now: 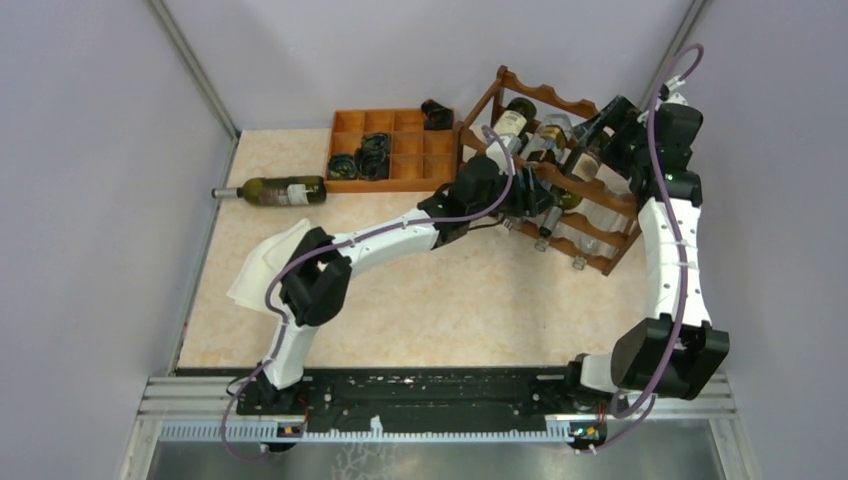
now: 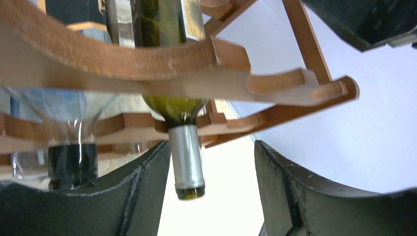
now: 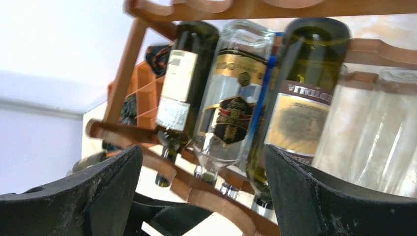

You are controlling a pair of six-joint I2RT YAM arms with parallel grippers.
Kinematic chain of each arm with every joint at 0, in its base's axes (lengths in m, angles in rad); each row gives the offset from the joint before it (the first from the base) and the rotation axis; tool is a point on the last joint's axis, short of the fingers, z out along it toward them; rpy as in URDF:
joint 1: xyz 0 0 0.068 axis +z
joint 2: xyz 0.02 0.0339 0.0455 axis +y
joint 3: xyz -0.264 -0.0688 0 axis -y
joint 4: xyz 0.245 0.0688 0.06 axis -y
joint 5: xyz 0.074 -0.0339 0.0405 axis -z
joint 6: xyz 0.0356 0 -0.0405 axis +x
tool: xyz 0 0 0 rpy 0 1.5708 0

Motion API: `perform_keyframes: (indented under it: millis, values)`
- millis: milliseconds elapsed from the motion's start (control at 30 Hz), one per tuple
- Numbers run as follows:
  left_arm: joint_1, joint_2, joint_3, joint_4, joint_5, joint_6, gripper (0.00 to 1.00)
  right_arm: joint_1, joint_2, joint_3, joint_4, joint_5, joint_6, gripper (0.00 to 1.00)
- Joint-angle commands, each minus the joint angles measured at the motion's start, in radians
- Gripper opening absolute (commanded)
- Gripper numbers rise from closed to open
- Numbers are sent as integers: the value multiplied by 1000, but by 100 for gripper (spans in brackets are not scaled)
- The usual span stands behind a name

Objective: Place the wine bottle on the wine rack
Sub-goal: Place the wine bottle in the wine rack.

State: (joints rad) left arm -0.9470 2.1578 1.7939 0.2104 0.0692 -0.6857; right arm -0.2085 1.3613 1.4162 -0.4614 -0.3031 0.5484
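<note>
The reddish-brown wine rack [image 1: 598,205] stands at the back right with several bottles lying in its scalloped rails. A green wine bottle [image 2: 173,103] rests in the rack, and its silver-foiled neck [image 2: 187,160] pokes down through the front rail. My left gripper [image 2: 211,162] is open around that neck; the left finger [image 2: 147,187] is close beside it and the right finger [image 2: 285,187] stands well apart. From behind the rack, my right gripper [image 3: 202,152] stands open and holds nothing, facing the bottle bases. Another green wine bottle [image 1: 285,190] lies on the table at the far left.
An orange-brown compartment tray [image 1: 345,122] with dark coiled items sits at the back, left of the rack. A white cloth [image 1: 258,268] lies under the left arm's elbow. Grey walls close in on both sides and at the back.
</note>
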Motion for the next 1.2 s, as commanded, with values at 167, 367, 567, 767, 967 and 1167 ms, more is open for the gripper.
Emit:
perform_keyframes:
  millis: [167, 367, 567, 767, 967, 1167]
  values:
    - [-8, -279, -311, 204, 144, 190, 66, -8, -222, -168, 267, -254, -61, 90]
    - [-9, -459, -613, 305, 188, 249, 42, 50, -370, -296, 357, -283, -76, 90]
    - [-9, -462, -813, 466, 336, 135, 11, 82, -496, -431, 393, -232, -72, 90]
    - [-24, -294, -725, 511, 383, 76, 3, 88, -535, -490, 384, -187, -75, 90]
    - [-40, -150, -549, 390, 332, 84, 3, 99, -549, -472, 323, -81, -110, 92]
    - [-45, -48, -392, 284, 245, 96, 3, 105, -557, -467, 289, 3, -115, 93]
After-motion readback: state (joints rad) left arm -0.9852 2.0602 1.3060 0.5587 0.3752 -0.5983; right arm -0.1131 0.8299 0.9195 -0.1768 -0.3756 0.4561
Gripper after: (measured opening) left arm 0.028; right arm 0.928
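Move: The wine bottle with the brown label already lies in the rack; its middle is about 7 cm ahead of the left hand, 8 cm to its right and 3 cm lower. From the right hand it lies roughly 5 cm back, 2 cm left and 10 cm below. The clear bottle lies some 7 cm left of it and 3 cm farther out, the white-label bottle twice that. Left hand backs about 10 cm from the bottle, sinking and shutting empty; open right hand draws back and left. ##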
